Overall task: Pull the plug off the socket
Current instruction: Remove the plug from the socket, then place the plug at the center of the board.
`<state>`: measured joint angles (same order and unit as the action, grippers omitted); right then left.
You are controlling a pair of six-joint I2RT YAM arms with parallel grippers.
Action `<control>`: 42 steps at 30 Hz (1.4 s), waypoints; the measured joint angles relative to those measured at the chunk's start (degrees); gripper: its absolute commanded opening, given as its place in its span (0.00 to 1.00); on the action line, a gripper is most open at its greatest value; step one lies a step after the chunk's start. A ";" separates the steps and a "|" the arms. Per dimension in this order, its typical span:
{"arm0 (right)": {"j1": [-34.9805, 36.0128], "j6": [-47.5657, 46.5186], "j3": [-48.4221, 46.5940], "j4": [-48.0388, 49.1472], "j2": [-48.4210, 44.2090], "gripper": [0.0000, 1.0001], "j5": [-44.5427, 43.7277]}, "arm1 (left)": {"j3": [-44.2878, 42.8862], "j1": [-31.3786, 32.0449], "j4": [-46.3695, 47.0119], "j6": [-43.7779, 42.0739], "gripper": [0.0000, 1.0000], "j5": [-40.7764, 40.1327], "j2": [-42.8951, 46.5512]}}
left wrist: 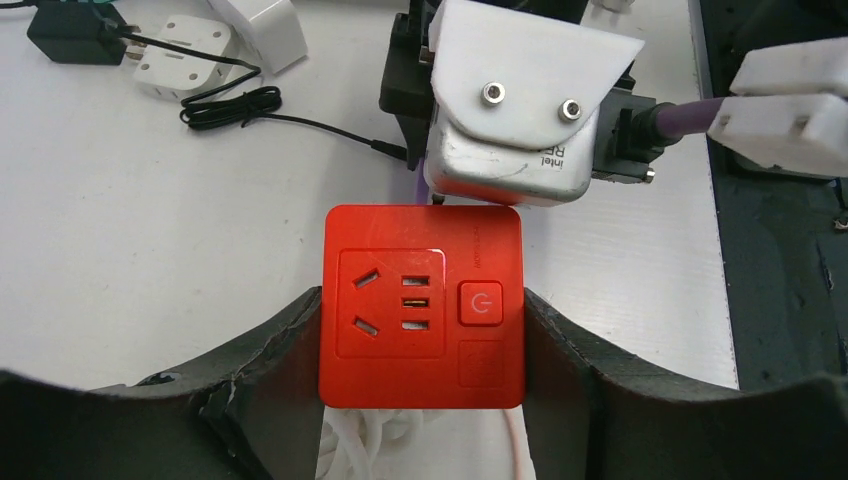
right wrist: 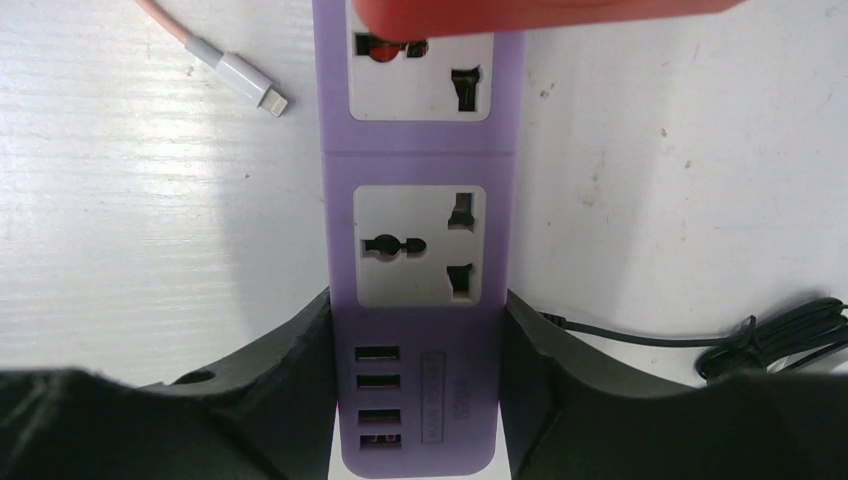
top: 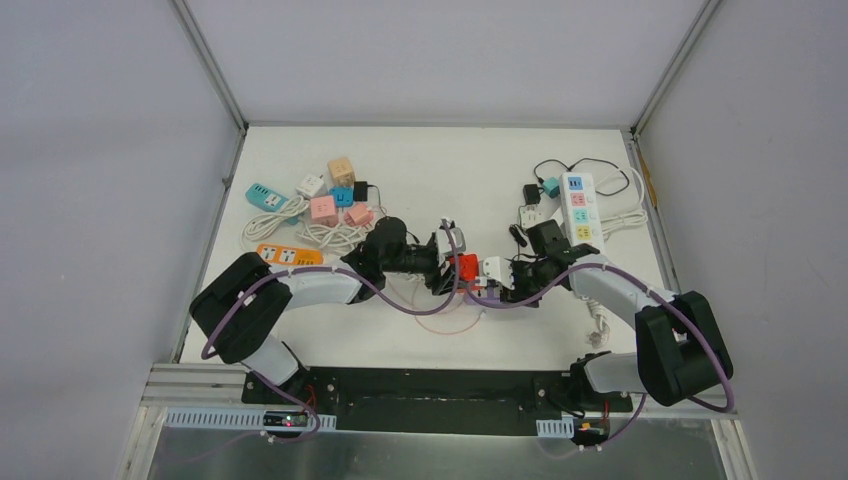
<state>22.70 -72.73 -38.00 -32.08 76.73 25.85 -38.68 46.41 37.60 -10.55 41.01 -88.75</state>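
The plug is a red cube adapter (left wrist: 420,305) with a power button, and my left gripper (left wrist: 422,345) is shut on its two sides. The overhead view shows the red cube (top: 462,268) mid-table between both arms. The socket is a purple power strip (right wrist: 420,300) with white outlets and USB ports. My right gripper (right wrist: 418,390) is shut on the strip's USB end. The red plug (right wrist: 520,15) hangs over the strip's far outlet and covers part of it. Its pins are hidden, so I cannot tell whether they sit in the outlet.
A pink cable with a silver connector (right wrist: 240,80) lies in front of the strip, a black cord (right wrist: 780,335) behind it. Coloured cube sockets and strips (top: 320,210) cluster back left. A white power strip (top: 580,205) and black adapters (top: 530,193) lie back right.
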 measured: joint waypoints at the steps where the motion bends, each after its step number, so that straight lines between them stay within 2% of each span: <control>1: 0.00 0.00 0.00 0.00 0.00 0.00 -0.02 | -0.26 -0.42 -0.42 0.26 0.00 0.11 0.00; 3: -0.02 0.02 0.00 -0.07 0.00 0.00 -0.13 | -0.28 -0.63 -1.36 -0.55 0.00 0.22 0.13; 4: -0.02 0.09 -0.02 -0.13 0.00 0.03 -0.11 | -0.28 -0.61 -2.49 -1.27 0.00 0.24 0.48; 6: -0.02 0.28 -0.13 -0.35 0.00 0.17 -0.13 | -0.28 -0.61 -5.53 -3.04 0.00 0.04 1.57; 9: -0.11 0.63 -0.48 -1.22 0.00 0.32 -0.13 | -0.28 -0.66 -9.49 -4.98 0.00 -0.46 3.72; 15: -0.17 1.20 -1.38 -3.06 0.24 0.85 -0.13 | -0.28 -0.79 -11.43 -4.42 0.00 -2.10 5.95; 18: -0.22 2.58 -1.81 -4.26 0.28 0.99 -0.09 | -0.28 -1.16 -12.41 -2.51 0.00 -3.52 6.84; 27: -0.83 7.21 -6.21 -7.54 -0.44 1.00 2.14 | -0.28 -3.41 -13.92 2.71 0.00 -7.65 9.35; 34: -2.47 7.32 -10.12 -13.70 -3.56 1.00 3.30 | -0.28 -4.83 -13.99 7.65 0.00 -11.65 10.54; 42: -3.72 7.26 -10.21 -16.00 -8.55 1.00 3.13 | -0.15 -8.46 -12.26 14.43 0.00 -15.96 10.49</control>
<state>18.98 -65.47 -48.21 -48.07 68.18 28.97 -38.83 37.95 25.34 3.88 25.06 -78.26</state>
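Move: The red plug is already off the purple socket strip and in the left gripper. The near pink plug of the pile lies about 18 cm ahead of that hand, 25 cm to its left and 11 cm down; the blue plug is 3 cm farther out and 4 cm farther left than the pink one. The strip's middle is 3 cm back, 8 cm right and 10 cm below. For the right hand, gripping the strip's USB end, that middle lies 5 cm left, level; the red plug 13 cm left, 3 cm ahead, 8 cm up. Keep the red plug pinched in the left gripper, ease it left first, then swing it forward and left, rising slightly, about 9 cm in all away from the strip towards the plug pile, the wrist turning counter-clockwise. With the right hand, keep hold of the strip while easing slightly back, then open the fingers wide to let go and lift straight up some 7 cm. ##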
